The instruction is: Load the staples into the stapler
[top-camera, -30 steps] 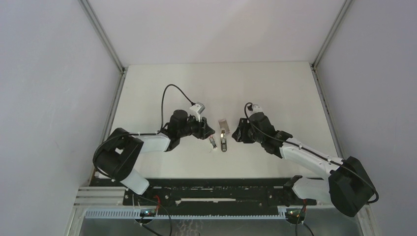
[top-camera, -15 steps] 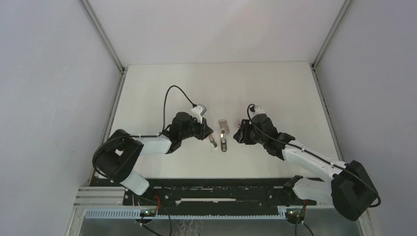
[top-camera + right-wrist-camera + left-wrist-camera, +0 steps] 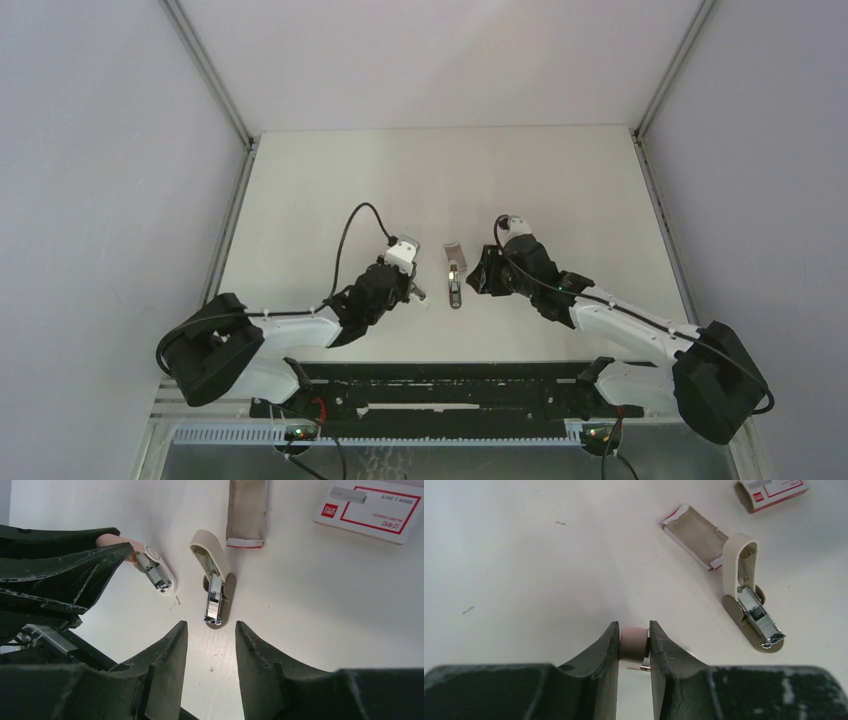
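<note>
My left gripper (image 3: pixel 633 630) is shut on the rear end of the pale pink-and-white stapler (image 3: pixel 633 642). In the right wrist view the stapler (image 3: pixel 152 570) lies low over the table with its metal channel showing. The staples' white box with red print (image 3: pixel 370 510) lies further back, a small silvery strip (image 3: pixel 348 495) resting on it. Its pinkish-grey inner tray (image 3: pixel 247 510) lies apart from it. My right gripper (image 3: pixel 210 625) is open and empty, its fingers (image 3: pixel 170 652) just short of a dark grey-brown tool.
The dark grey-brown tool (image 3: pixel 215 587) with a cream lid lies hinged open between the two grippers, also in the top view (image 3: pixel 455 290). Tiny loose metal bits (image 3: pixel 468 610) lie on the white table. Grey walls enclose the table on both sides.
My left gripper has closed on the stapler, and the left arm has drawn back slightly toward the near edge. The right gripper has barely shifted and stays open.
</note>
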Robot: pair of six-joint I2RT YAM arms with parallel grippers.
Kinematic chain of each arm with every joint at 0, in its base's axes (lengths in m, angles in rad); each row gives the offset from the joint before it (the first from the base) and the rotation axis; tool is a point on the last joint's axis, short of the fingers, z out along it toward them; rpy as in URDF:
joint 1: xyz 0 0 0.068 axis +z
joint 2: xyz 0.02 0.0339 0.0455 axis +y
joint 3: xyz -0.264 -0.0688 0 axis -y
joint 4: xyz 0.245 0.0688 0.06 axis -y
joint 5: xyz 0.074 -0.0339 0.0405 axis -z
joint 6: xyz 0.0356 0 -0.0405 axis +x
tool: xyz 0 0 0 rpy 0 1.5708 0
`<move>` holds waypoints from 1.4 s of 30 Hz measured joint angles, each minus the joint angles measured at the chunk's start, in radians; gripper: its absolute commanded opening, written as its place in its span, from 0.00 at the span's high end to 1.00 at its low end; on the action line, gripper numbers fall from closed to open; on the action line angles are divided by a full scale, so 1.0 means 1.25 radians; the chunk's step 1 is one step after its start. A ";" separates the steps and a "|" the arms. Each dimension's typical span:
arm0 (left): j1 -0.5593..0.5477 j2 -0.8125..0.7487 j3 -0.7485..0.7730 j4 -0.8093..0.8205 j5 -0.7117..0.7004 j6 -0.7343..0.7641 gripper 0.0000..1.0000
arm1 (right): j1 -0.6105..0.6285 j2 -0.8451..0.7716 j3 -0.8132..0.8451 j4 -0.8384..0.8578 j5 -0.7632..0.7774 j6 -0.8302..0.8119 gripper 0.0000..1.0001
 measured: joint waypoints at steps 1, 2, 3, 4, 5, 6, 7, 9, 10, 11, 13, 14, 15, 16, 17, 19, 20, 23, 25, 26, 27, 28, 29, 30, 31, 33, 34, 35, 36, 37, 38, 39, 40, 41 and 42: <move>-0.016 0.001 0.000 -0.003 -0.033 0.004 0.89 | 0.004 0.007 0.000 0.004 0.000 0.001 0.61; -0.027 0.002 0.000 -0.004 -0.057 0.008 0.88 | 0.009 0.015 0.000 0.006 0.000 0.002 0.61; -0.043 0.006 0.000 -0.005 -0.088 0.013 0.88 | 0.013 0.021 -0.001 0.010 0.000 0.002 0.61; -0.060 0.012 0.000 -0.008 -0.117 0.018 0.88 | 0.016 0.027 -0.001 0.012 0.000 0.002 0.61; -0.075 0.019 0.001 -0.012 -0.143 0.023 0.88 | 0.020 0.031 -0.001 0.016 0.000 0.003 0.61; -0.089 0.027 0.002 -0.016 -0.168 0.027 0.88 | 0.022 0.033 -0.001 0.018 0.000 0.003 0.61; -0.100 0.033 0.003 -0.016 -0.188 0.030 0.87 | 0.024 0.035 -0.001 0.021 0.000 0.003 0.61; -0.124 0.048 0.004 -0.024 -0.233 0.037 0.86 | 0.027 0.035 -0.001 0.025 0.001 0.005 0.61; -0.133 0.055 0.004 -0.029 -0.250 0.038 0.85 | 0.027 0.035 -0.001 0.027 0.001 0.005 0.61; -0.146 0.062 0.007 -0.032 -0.273 0.039 0.84 | 0.028 0.035 -0.001 0.028 0.002 0.005 0.61; -0.167 0.072 0.019 -0.046 -0.303 0.040 0.83 | 0.028 0.035 -0.001 0.029 0.004 0.006 0.61; -0.176 0.077 0.024 -0.054 -0.316 0.040 0.82 | 0.029 0.035 -0.001 0.028 0.005 0.006 0.61; -0.185 0.082 0.031 -0.064 -0.331 0.040 0.81 | 0.030 0.035 -0.001 0.028 0.007 0.006 0.61; -0.192 0.087 0.037 -0.071 -0.340 0.039 0.80 | 0.031 0.035 -0.001 0.029 0.007 0.006 0.61; -0.200 0.092 0.044 -0.083 -0.352 0.038 0.78 | 0.031 0.035 -0.001 0.028 0.008 0.006 0.62; -0.214 0.101 0.061 -0.109 -0.372 0.036 0.75 | 0.031 0.035 -0.001 0.028 0.009 0.006 0.62; -0.218 0.103 0.067 -0.121 -0.377 0.035 0.72 | 0.031 0.035 -0.001 0.028 0.010 0.006 0.62; -0.229 0.103 0.088 -0.171 -0.391 0.033 0.63 | 0.031 0.035 -0.001 0.028 0.014 0.007 0.62; -0.231 0.103 0.104 -0.206 -0.393 0.028 0.55 | 0.031 0.035 -0.001 0.027 0.016 0.007 0.61; -0.233 0.102 0.112 -0.224 -0.392 0.026 0.52 | 0.031 0.034 -0.001 0.027 0.018 0.006 0.61; -0.233 0.098 0.121 -0.244 -0.392 0.020 0.49 | 0.031 0.033 -0.001 0.025 0.021 0.006 0.61; -0.234 0.092 0.128 -0.261 -0.389 0.017 0.46 | 0.031 0.032 -0.001 0.024 0.021 0.006 0.61; -0.234 0.085 0.134 -0.280 -0.386 0.013 0.44 | 0.031 0.028 -0.001 0.021 0.022 0.006 0.61; -0.235 0.077 0.141 -0.297 -0.382 0.011 0.43 | 0.031 0.025 -0.001 0.020 0.023 0.006 0.61; -0.235 0.071 0.146 -0.311 -0.376 0.007 0.41 | 0.031 0.022 -0.001 0.019 0.024 0.006 0.61; -0.235 0.057 0.159 -0.343 -0.363 -0.005 0.36 | 0.029 0.015 -0.001 0.016 0.025 0.005 0.62; -0.236 0.049 0.164 -0.357 -0.356 -0.009 0.33 | 0.029 0.011 -0.001 0.016 0.026 0.005 0.61; -0.236 0.040 0.167 -0.370 -0.346 -0.015 0.32 | 0.027 0.009 -0.001 0.015 0.027 0.005 0.62; -0.236 0.029 0.168 -0.382 -0.338 -0.022 0.30 | 0.025 0.006 -0.001 0.015 0.028 0.005 0.62; -0.237 0.019 0.168 -0.393 -0.330 -0.027 0.27 | 0.025 0.004 -0.001 0.015 0.028 0.005 0.61; -0.237 0.007 0.168 -0.404 -0.319 -0.031 0.23 | 0.024 0.002 -0.001 0.013 0.028 0.005 0.62; -0.236 -0.008 0.168 -0.415 -0.305 -0.035 0.20 | 0.022 -0.001 -0.001 0.011 0.028 0.005 0.61; -0.236 -0.023 0.168 -0.423 -0.292 -0.038 0.18 | 0.020 -0.005 -0.001 0.009 0.027 0.005 0.61; -0.236 -0.041 0.167 -0.428 -0.274 -0.042 0.17 | 0.018 -0.010 -0.001 0.005 0.027 0.005 0.61; -0.232 -0.061 0.165 -0.427 -0.252 -0.045 0.17 | 0.016 -0.015 -0.001 0.000 0.027 0.005 0.61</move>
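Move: The left hand still grips the pink stapler; its set-down spot on the table is about 3 cm back, straight in line sideways and 3 cm below. The tan stapler stands level ahead, some 8 cm to this hand's right, with the open tray 6 cm ahead and 8 cm right, both 3 cm lower. From the right hand the spot is roughly 11 cm left, 3 cm back and 5 cm down. Left hand takes the pink stapler 3 cm back and down, rolling some 20 degrees, releases, then rises 4 cm. ##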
